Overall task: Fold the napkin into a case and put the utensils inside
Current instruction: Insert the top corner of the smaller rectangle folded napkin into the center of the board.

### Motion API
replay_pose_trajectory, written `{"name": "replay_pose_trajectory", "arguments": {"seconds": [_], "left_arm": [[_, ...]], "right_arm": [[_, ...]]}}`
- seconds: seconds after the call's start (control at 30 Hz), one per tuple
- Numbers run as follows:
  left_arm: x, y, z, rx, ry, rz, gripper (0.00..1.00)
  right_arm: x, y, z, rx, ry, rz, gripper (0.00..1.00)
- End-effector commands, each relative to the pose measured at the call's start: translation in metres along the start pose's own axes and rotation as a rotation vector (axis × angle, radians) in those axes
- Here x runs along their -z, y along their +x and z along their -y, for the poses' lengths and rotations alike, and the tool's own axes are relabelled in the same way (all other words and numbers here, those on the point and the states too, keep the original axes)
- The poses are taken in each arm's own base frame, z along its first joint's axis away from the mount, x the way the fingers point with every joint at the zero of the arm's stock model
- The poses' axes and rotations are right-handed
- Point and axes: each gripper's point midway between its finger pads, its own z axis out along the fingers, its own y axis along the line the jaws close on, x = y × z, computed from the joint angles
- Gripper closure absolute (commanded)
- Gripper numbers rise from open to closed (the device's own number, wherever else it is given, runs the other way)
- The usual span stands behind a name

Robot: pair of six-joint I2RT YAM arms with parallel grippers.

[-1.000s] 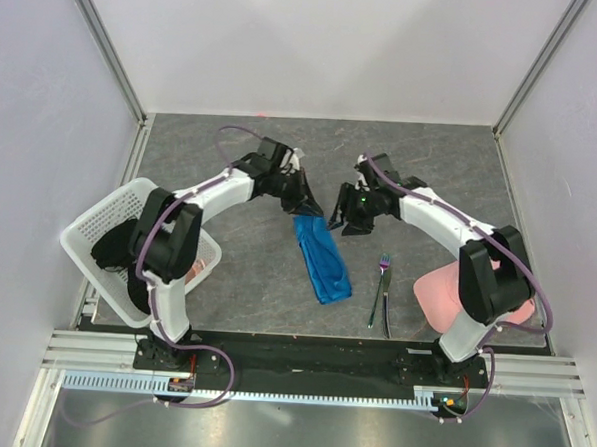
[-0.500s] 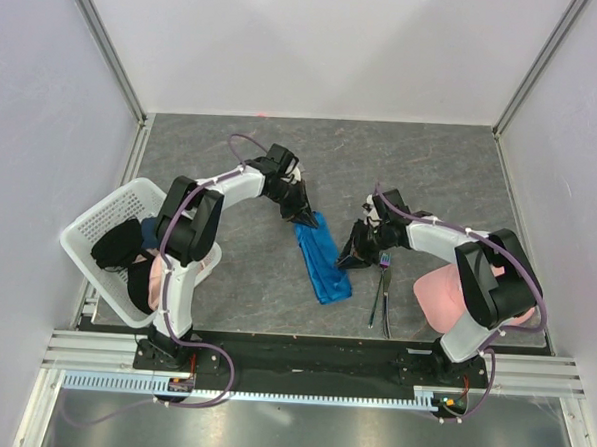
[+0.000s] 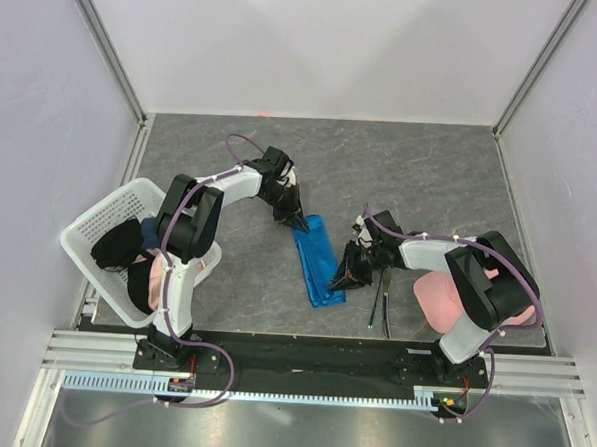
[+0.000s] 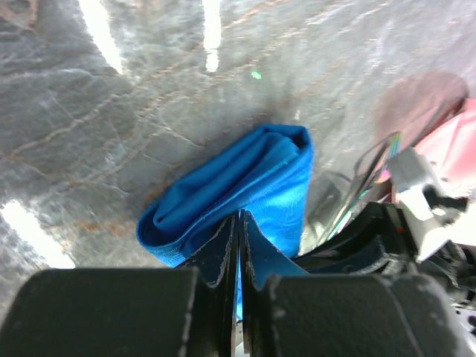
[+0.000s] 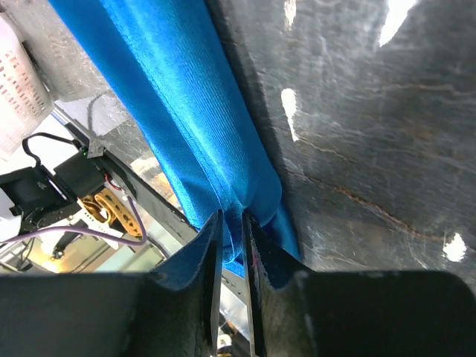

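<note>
The bright blue napkin (image 3: 318, 262) lies as a narrow layered strip, the case, in the middle of the table. My left gripper (image 3: 301, 224) is at its far end, shut on a thin edge of the cloth (image 4: 245, 175), as the left wrist view (image 4: 239, 217) shows. At the strip's near right end my right gripper (image 3: 342, 281) pinches a fold of the blue fabric (image 5: 171, 97) between its nearly shut fingers (image 5: 231, 216). The utensils (image 3: 377, 306), a fork and a knife, lie side by side just right of the strip, partly under the right arm.
A pale pink cloth (image 3: 437, 296) lies at the right near the right arm's base. A white plastic basket (image 3: 98, 218) holding dark and pink items sits at the left edge. Grey walls enclose the table on three sides.
My right gripper has swung from the strip's far end down to its near right end and closed on the cloth. The left gripper has lowered onto the far end.
</note>
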Motion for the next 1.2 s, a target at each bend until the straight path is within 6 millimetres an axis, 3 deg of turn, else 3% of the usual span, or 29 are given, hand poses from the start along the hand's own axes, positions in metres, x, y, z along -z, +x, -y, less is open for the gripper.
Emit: {"name": "replay_pose_trajectory", "arguments": {"seconds": [0.0, 0.07, 0.27, 0.3, 0.37, 0.4, 0.43, 0.47, 0.5, 0.57, 0.6, 0.67, 0.7, 0.77, 0.9, 1.17], "left_arm": [[-0.003, -0.002, -0.013, -0.057, -0.047, -0.003, 0.95], [0.004, -0.006, -0.004, -0.077, -0.037, 0.013, 0.95], [0.049, -0.020, 0.045, -0.142, 0.046, 0.098, 0.89], [0.055, -0.021, 0.050, -0.149, 0.052, 0.110, 0.84], [0.071, -0.023, 0.061, -0.159, 0.061, 0.135, 0.80], [0.075, -0.024, 0.062, -0.155, 0.057, 0.146, 0.77], [0.082, -0.022, 0.063, -0.149, 0.053, 0.157, 0.76], [0.088, -0.024, 0.060, -0.127, 0.050, 0.168, 0.76], [0.092, -0.024, 0.058, -0.117, 0.046, 0.178, 0.74], [0.105, -0.025, 0.048, -0.069, 0.027, 0.211, 0.71], [0.108, -0.025, 0.043, -0.054, 0.020, 0.218, 0.70], [0.117, -0.021, 0.032, -0.021, 0.009, 0.232, 0.69], [0.116, -0.017, 0.025, -0.008, -0.002, 0.225, 0.68], [0.121, -0.015, 0.017, 0.003, -0.005, 0.227, 0.67], [0.124, -0.001, 0.001, 0.025, -0.023, 0.217, 0.67], [0.122, 0.008, -0.012, 0.045, -0.017, 0.197, 0.68]], "right_arm": [[-0.004, -0.005, 0.019, 0.054, 0.072, 0.027, 0.77], [0.001, -0.004, 0.017, 0.071, 0.091, 0.022, 0.77], [0.033, -0.028, -0.027, 0.167, 0.093, 0.093, 0.74], [0.039, -0.040, -0.045, 0.211, 0.071, 0.123, 0.73], [0.043, -0.051, -0.056, 0.238, 0.089, 0.140, 0.68], [0.045, -0.066, -0.071, 0.283, 0.083, 0.165, 0.66], [0.044, -0.075, -0.074, 0.300, 0.108, 0.186, 0.62], [0.037, -0.082, -0.068, 0.292, 0.147, 0.172, 0.61], [0.043, -0.100, -0.086, 0.324, 0.143, 0.217, 0.57], [0.033, -0.119, -0.081, 0.326, 0.213, 0.236, 0.54], [0.037, -0.134, -0.097, 0.347, 0.200, 0.275, 0.50], [0.022, -0.147, -0.094, 0.338, 0.235, 0.269, 0.47], [0.022, -0.157, -0.107, 0.351, 0.225, 0.290, 0.43], [0.010, -0.169, -0.114, 0.366, 0.250, 0.287, 0.42], [-0.008, -0.171, -0.124, 0.424, 0.302, 0.274, 0.30], [-0.020, -0.164, -0.117, 0.445, 0.385, 0.255, 0.31]]}}
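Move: From the right hand, the folded napkin's top end lies about 16 cm ahead and 6 cm to the left, at nearly the same height. The napkin's near end is some 4 cm back and 1 cm to the left. The fork's middle is roughly 12 cm to the right and 1 cm back, the knife's 14 cm right and 3 cm back. For the left hand, the top end is right at its fingertips, its middle about 2 cm ahead and 2 cm right. Up and forward in an arc of some 17 cm, drifting about 9 cm left, the right hand leaves the near end and comes down partway above the napkin's top end, its fingers opening wide and tilting about 30 degrees to point steeper and more forward. The left fingertips come off the top end, lifting and parting a little, then swing about 8 cm left to clear the way. ##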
